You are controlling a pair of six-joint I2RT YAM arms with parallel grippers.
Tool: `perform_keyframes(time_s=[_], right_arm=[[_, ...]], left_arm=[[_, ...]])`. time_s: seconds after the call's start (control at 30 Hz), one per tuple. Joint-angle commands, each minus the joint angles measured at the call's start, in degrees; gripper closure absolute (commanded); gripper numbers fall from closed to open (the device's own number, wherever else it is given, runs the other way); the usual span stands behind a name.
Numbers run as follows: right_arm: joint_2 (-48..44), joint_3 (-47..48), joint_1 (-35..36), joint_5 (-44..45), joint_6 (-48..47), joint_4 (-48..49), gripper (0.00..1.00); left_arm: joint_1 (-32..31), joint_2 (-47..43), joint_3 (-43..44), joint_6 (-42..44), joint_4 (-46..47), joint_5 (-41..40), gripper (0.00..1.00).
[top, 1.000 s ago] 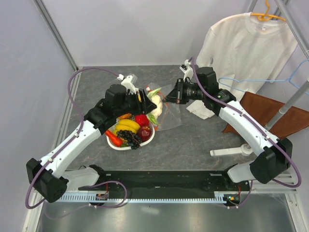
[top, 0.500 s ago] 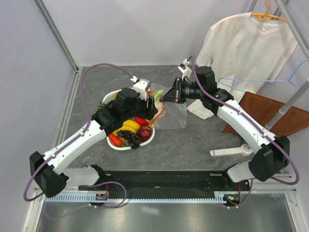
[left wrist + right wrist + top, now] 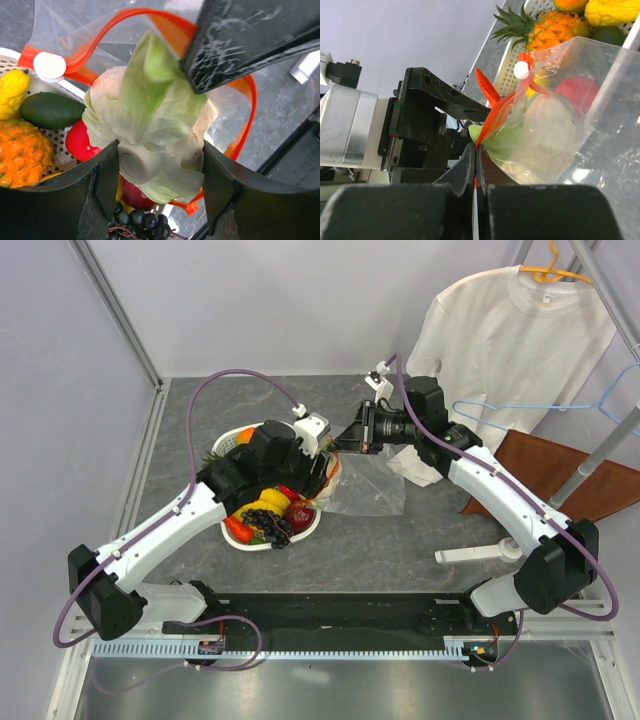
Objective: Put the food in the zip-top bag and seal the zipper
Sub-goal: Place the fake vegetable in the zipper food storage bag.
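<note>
My left gripper (image 3: 160, 172) is shut on the white cauliflower with pale green leaves (image 3: 150, 115) and holds it in the open mouth of the clear zip-top bag (image 3: 368, 482). The red-orange zipper (image 3: 130, 20) loops around the cauliflower, its white end piece (image 3: 49, 66) at the left. My right gripper (image 3: 476, 150) is shut on the zipper strip (image 3: 492, 117) and holds the mouth up. In the top view the left gripper (image 3: 322, 472) and right gripper (image 3: 342, 444) meet above the basket's right rim. Grapes (image 3: 265, 523), a red fruit (image 3: 300, 515) and yellow pieces (image 3: 268, 502) lie in the white basket (image 3: 232, 438).
A white T-shirt (image 3: 500, 340) hangs on a hanger at the back right. A brown cloth (image 3: 560, 475) lies right of the right arm. A blue hanger (image 3: 560, 405) and a white stand base (image 3: 480, 553) are at the right. A pineapple (image 3: 22, 152) and dark green fruit (image 3: 50, 110) sit in the basket.
My left gripper has moved down a little with the cauliflower, at the bag's mouth. The right gripper has lifted the bag's mouth slightly; the bag has spread out to the right.
</note>
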Motion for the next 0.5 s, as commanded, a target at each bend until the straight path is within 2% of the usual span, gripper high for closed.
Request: perform_keyframes(time_s=[0.0,0.1,0.27,0.3,0.4,0.43,0.47], right_arm=[[-0.43,1.07,-0.28,-3.15,1.37,5.23,1.00],[-0.52,0.63,-0.10,-4.47,1.37,5.67,1.00],[-1.66,-1.48,-0.10,-5.00,-0.56,4.01,1.00],[-1.84,-2.09,-0.01,-5.00,-0.91,3.74,1.00],[-2.54,-2.80,-0.19,-4.82,-1.62,3.21,1.00],[-2.63,-2.71,-0.19,-4.82,-1.70,3.12,1.00],[-2.63,-2.71,-0.19,-4.82,-1.62,3.21,1.00]], left_arm=[[-0.27,0.50,5.20,4.73,-4.40,5.25,0.51],[0.00,2.43,9.06,5.61,-8.36,5.60,0.49],[0.79,1.56,12.32,7.28,-10.83,6.65,0.31],[1.40,0.95,12.59,7.36,-10.92,8.83,0.29],[2.80,-2.30,12.50,7.62,-11.09,12.43,0.16],[3.16,-3.18,12.33,8.32,-11.18,13.67,0.05],[3.25,-5.02,12.15,8.50,-11.18,15.34,0.00]])
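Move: The fake vegetable is still between the left fingers inside the bag mouth; the middle of that opening lies about 1 cm ahead, 2 cm right and 3 cm below the left hand. The red apple in the basket is some 8 cm back and 4 cm left, the black grapes 10 cm back and 12 cm left, both roughly 13 cm down. From the right hand, which pinches the rim, the opening is some 6 cm back, 2 cm left and 5 cm below. Upward by about 3 cm and slightly back, the left hand eases up and out at the bag mouth, turning a few degrees clockwise; only late in the rise do its fingers spread from about two-thirds to nearly fully open, letting go of the fake vegetable. The right fingers stay shut on the orange zipper rim, shifting back by roughly 1 cm. ##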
